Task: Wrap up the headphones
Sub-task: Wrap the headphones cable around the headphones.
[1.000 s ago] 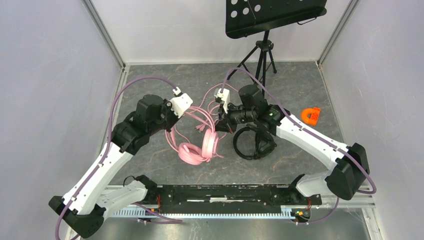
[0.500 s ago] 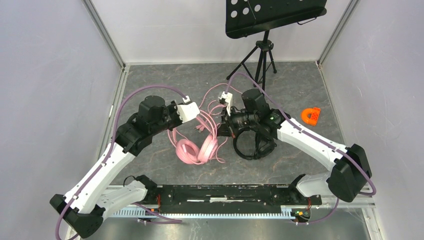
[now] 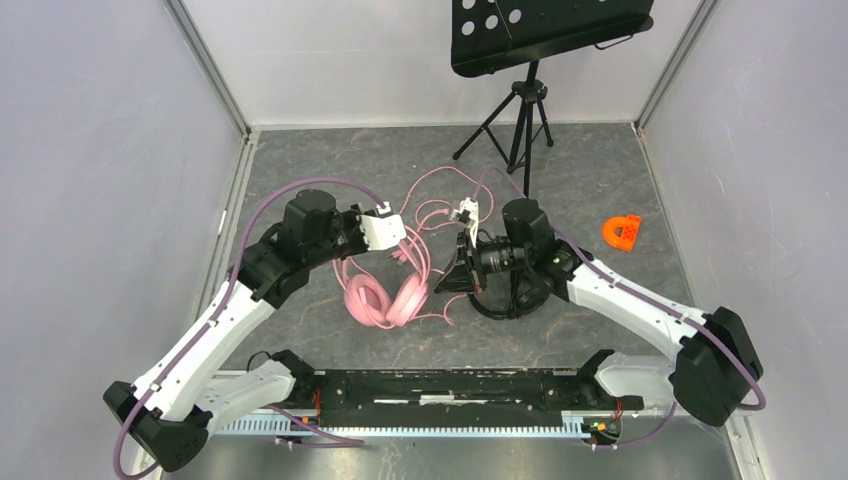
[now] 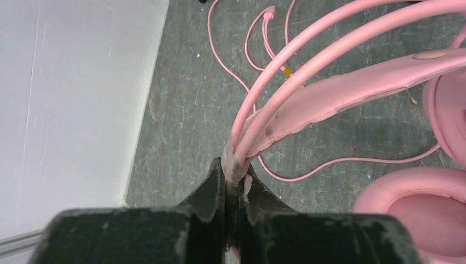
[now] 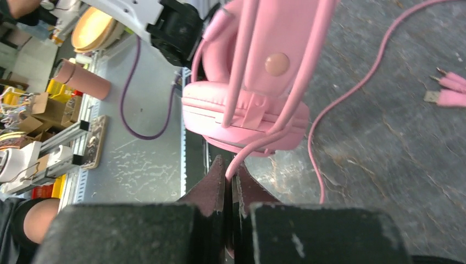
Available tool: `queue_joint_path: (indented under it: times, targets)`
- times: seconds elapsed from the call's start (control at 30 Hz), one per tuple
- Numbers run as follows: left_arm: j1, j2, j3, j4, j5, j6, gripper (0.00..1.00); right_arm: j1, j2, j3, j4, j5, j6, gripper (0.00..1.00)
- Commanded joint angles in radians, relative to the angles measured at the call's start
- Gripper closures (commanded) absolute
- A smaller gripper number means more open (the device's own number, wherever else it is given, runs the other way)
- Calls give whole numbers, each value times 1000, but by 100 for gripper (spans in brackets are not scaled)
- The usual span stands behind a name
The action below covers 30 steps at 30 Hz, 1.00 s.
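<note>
The pink headphones [image 3: 385, 297] hang from my left gripper above the floor, headband [image 4: 351, 91] raised. My left gripper [image 3: 404, 243] is shut on the headband's end [image 4: 237, 165], seen close in the left wrist view. My right gripper [image 3: 447, 281] is shut on the pink cable [image 5: 258, 148] just beside an ear cup [image 5: 244, 115]. Loose pink cable [image 3: 432, 195] loops on the floor behind, its plugs [image 5: 448, 91] lying free. The black headphones [image 3: 512, 292] lie under my right arm, partly hidden.
A black music stand on a tripod [image 3: 522, 110] stands at the back. A small orange plastic piece [image 3: 621, 232] lies at the right. White walls [image 3: 100, 150] close both sides. The base rail [image 3: 450, 390] runs along the near edge.
The right gripper moved toward the near edge; the left barely moved. The pink headphones stayed in about the same spot, headband still raised. The right gripper shut on the cable beside the ear cup.
</note>
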Motion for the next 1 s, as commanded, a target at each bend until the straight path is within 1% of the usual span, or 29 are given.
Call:
queue_joint_path:
  times: [0.0, 0.1, 0.13, 0.17, 0.2, 0.27, 0.33, 0.4, 0.43, 0.5, 0.6, 0.7, 0.83, 0.9, 0.97]
  targets:
    - [5, -7, 11, 33, -31, 70, 98, -2, -69, -58, 339, -161, 200, 100]
    - [4, -10, 2, 71, -50, 41, 98, -2, -73, -85, 448, -147, 297, 100]
    - [5, -6, 5, 81, -52, 20, 98, -1, -69, -104, 514, -148, 358, 95]
    - [5, -1, 10, 87, -58, -6, 98, 4, -65, -129, 647, -149, 431, 90]
    - [5, 6, 20, 90, -69, -49, 98, 8, -55, -162, 760, -149, 529, 88]
    - [5, 25, 40, 81, -113, -125, 98, 11, -20, -200, 1085, -149, 716, 87]
    - [4, 42, 56, 54, -162, -197, 98, 13, 32, -202, 1335, -141, 881, 86]
    - [5, 48, 64, 34, -226, -279, 98, 16, 91, -180, 1487, -127, 985, 86]
    - [4, 49, 70, 16, -256, -315, 98, 20, 123, -160, 1530, -122, 1016, 86]
    - [4, 42, 73, -8, -305, -371, 98, 33, 177, -113, 1560, -119, 1028, 87]
    - [5, 30, 73, -40, -365, -436, 98, 55, 231, -40, 1474, -104, 962, 89]
    - [5, 15, 62, -77, -411, -464, 98, 78, 251, 16, 1389, -83, 891, 86]
    - [5, -32, 29, -73, -460, -497, 98, 98, 265, 76, 1285, -61, 843, 82]
    - [5, -41, 31, -79, -474, -524, 98, 105, 271, 88, 1263, -63, 827, 77]
    - [6, -40, 42, -90, -494, -549, 98, 104, 273, 84, 1265, -59, 834, 76]
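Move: Roughly 9 cm to the left of the right hand, 2 cm back and 5 cm lower, hang the pink headphones' ear cups, with the cable running from them into this hand's shut fingers. The cable plugs lie about 5 cm ahead of it and 7 cm left, the black headphones some 14 cm right and level with it, both about 15 cm below. From the left hand, which grips the headband, the cups lie about 13 cm back, 11 cm down. Lifting the cable up over the ear-cup end, the right hand climbs about 12 cm and swings 6 cm left, its fingers tilting up some 30 degrees and parting slightly around the cable. The left hand keeps its pinch on the headband and, after a small forward reach it takes back, goes about 5 cm left while turning counter-clockwise some 30 degrees. ##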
